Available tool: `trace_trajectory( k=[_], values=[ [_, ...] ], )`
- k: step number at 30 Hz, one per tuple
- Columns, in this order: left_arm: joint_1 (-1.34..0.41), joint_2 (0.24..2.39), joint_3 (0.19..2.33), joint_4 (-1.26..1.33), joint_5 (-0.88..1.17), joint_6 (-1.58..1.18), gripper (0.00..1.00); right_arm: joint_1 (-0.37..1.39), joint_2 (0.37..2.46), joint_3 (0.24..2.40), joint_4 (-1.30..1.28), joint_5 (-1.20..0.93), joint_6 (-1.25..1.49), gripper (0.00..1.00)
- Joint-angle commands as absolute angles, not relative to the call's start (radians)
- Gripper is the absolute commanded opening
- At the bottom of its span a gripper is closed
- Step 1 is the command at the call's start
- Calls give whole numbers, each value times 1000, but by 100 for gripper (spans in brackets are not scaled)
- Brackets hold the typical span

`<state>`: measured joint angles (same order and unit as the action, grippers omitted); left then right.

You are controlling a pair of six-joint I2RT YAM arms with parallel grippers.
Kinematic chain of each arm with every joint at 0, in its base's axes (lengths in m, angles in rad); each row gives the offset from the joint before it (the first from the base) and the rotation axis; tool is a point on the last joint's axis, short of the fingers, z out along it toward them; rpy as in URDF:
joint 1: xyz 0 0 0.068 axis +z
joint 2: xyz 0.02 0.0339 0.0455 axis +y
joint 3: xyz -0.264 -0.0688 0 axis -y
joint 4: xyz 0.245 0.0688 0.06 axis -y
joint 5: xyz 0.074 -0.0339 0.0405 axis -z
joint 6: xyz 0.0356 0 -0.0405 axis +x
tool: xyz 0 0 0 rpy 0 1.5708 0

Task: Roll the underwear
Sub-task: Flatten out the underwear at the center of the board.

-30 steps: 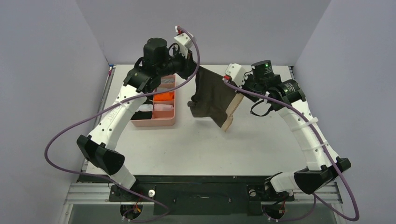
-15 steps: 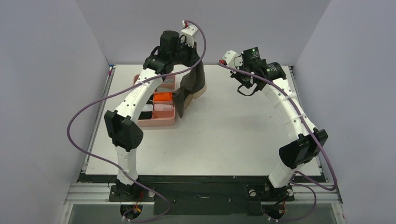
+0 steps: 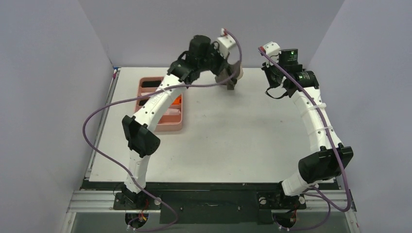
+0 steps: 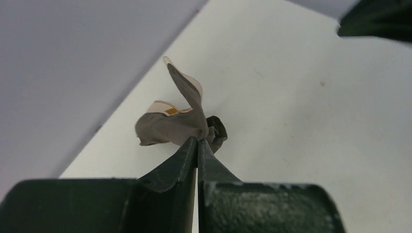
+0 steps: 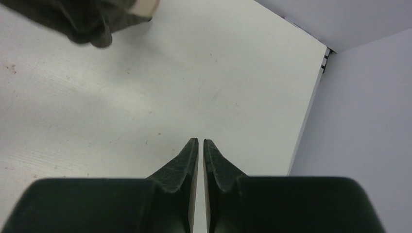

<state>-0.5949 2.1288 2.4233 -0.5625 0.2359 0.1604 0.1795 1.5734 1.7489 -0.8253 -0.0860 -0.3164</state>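
The underwear (image 3: 231, 80) hangs as a small crumpled bunch of dark grey-brown cloth near the table's far edge, close to the back wall. In the left wrist view the underwear (image 4: 180, 123) shows its beige waistband with a small label, pinched at my fingertips. My left gripper (image 3: 226, 73) (image 4: 197, 141) is shut on it. My right gripper (image 3: 270, 76) (image 5: 200, 141) is off to the right of the cloth with its jaws together and nothing between them. A dark corner of the underwear (image 5: 92, 18) shows at the top left of the right wrist view.
A pink tray (image 3: 160, 127) with compartments sits at the left of the table; an orange rolled cloth (image 3: 176, 100) peeks out beside the left arm, which crosses over the tray. Grey walls close in behind and on both sides.
A second ago both grippers held the underwear spread between them. The right gripper has let go and drawn back to the right; the left arm has swung the bunched cloth right and farther back.
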Motion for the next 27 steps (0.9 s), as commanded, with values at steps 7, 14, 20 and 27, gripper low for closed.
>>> trace_trajectory(
  k=[7, 14, 20, 27],
  values=[
    [-1022, 2041, 1861, -521, 142, 362, 0, 56, 1447, 1571, -722, -116, -208, 15],
    [-1095, 1959, 1502, -319, -4, 295, 0, -122, 1484, 1409, -729, -361, -131, 36],
    [-1095, 1946, 1405, -274, -2, 254, 0, -106, 1584, 1316, -773, -464, -153, 53],
    [-1094, 1913, 1359, -231, 45, 190, 1, -50, 1710, 1292, -824, -469, -211, 54]
  ],
)
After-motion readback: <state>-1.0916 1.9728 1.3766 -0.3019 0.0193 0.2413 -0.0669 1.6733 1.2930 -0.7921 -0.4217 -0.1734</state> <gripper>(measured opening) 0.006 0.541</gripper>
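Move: The left gripper holds the underwear by a corner high over the far side. The bare patch of board for laying it lies about 18 cm back, 7 cm right and 32 cm below; the sock box sits some 10 cm back, 27 cm left and 30 cm below. From the right gripper the airborne underwear is about 15 cm left, 5 cm ahead and slightly lower; the patch is roughly 12 cm back, 10 cm left and 25 cm down. Swing the left gripper fast down and back towards you, about 31 cm down and 25 cm back, veering right and then a little left again, tipping its fingers steeply down and keeping its pinch on the corner, to draw the underwear over the board. Lower the right gripper some 19 cm beside it, bowing out right and partly back and drifting back towards you, while tipping down and opening about halfway. ##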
